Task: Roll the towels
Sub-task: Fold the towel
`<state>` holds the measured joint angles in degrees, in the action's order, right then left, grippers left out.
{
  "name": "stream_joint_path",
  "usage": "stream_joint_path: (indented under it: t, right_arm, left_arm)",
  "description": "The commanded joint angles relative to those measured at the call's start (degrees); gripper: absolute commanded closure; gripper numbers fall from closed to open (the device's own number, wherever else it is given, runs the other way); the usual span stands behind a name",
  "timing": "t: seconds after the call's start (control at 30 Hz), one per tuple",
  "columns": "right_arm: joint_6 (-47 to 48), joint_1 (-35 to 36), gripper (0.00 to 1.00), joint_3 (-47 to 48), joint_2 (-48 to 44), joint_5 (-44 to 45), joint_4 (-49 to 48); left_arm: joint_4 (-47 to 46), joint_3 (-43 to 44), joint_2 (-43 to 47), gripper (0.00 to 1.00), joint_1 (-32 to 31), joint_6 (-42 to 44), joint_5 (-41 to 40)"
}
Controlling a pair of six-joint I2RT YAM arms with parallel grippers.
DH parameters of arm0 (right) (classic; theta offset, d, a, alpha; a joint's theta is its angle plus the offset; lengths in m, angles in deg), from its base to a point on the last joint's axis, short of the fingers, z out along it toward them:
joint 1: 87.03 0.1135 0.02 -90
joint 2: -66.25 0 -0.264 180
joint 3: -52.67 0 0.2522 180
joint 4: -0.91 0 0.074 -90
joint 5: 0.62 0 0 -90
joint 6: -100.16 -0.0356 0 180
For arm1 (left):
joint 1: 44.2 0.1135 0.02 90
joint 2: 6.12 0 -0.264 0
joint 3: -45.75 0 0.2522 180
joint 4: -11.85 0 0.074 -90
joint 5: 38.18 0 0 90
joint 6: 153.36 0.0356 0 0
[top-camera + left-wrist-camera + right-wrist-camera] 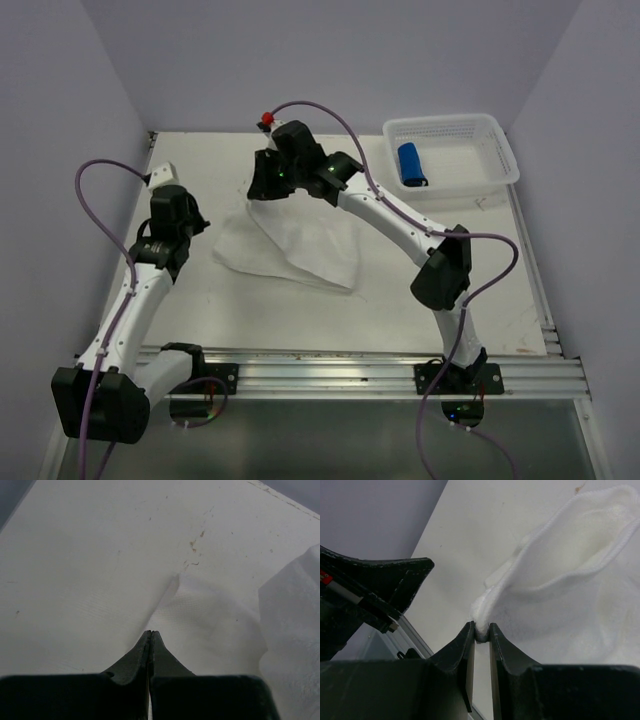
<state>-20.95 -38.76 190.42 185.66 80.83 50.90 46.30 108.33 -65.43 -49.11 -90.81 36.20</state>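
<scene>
A large white towel lies crumpled in the middle of the table, one corner lifted toward the back. My right gripper is shut on that raised corner; in the right wrist view the towel hangs from the right gripper, its hem pinched between the fingertips. My left gripper hovers at the towel's left edge, shut with nothing in it. In the left wrist view the left gripper points at a towel fold just ahead. A small blue towel lies rolled in the basket.
A white perforated basket stands at the back right corner of the table. Purple walls close in the back and both sides. A metal rail with the arm bases runs along the near edge.
</scene>
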Motion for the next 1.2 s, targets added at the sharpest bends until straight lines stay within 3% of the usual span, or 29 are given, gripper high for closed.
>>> stream_joint_path:
  t: [0.0,0.63,0.67,0.77,0.83,1.0,1.03,1.17]
  right_arm:
    - [-1.23,0.77,1.0,2.93,1.78,-1.2,-2.12]
    - [-8.08,3.14,1.0,3.98,14.09,-8.05,-9.15]
    - [-8.78,3.14,0.96,4.16,14.53,-9.27,-9.59]
    - [-9.84,3.23,0.64,4.6,15.15,-11.21,-11.27]
    - [-10.02,3.23,0.55,4.78,14.62,-10.87,-11.62]
    - [-9.41,2.62,0.44,6.18,12.95,-9.11,-9.51]
    - [-9.23,2.27,0.37,5.66,11.73,-8.59,-9.07]
    - [-8.44,0.6,0.37,1.53,6.73,-5.78,-7.58]
  left_arm:
    - [-2.32,-0.3,1.83,1.0,0.25,-0.77,-0.9]
    - [-1.7,-0.13,3.85,1.0,0.16,-0.86,-3.46]
    - [-1.7,-0.13,3.94,1.0,0.16,-0.77,-3.46]
    - [-1.62,-0.13,4.38,1.0,0.16,-0.86,-3.81]
    - [-1.62,-0.04,4.64,1.0,0.16,-0.86,-3.98]
    - [-1.35,-0.04,5.43,1.0,0.16,-0.86,-4.95]
    - [-1.35,-0.04,5.52,1.0,0.07,-0.86,-5.04]
    - [-1.35,-0.04,5.61,1.0,0.07,-0.68,-5.13]
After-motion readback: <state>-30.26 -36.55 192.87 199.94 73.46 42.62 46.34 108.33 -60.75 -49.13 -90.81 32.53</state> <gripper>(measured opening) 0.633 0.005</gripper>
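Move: The towel's loose left end, over which the right hand brings the end it holds, lies about 9 cm to that hand's left, 3 cm ahead and some 15 cm below. The towel's folded edge is about 22 cm to the right hand's right and 3 cm back, also 15 cm below. From the closed left hand, the loose left end lies roughly 5 cm ahead, 2 cm right and 8 cm below. The towel end already pinched by the right hand is carried down about 11 cm and some 7 cm left onto the towel's lying left end, the wrist tipping down a little over 10 degrees. There the right fingers open and let it go, then lift off about 2 cm. The left hand, closed and empty, backs upward by roughly 2.5 cm. ##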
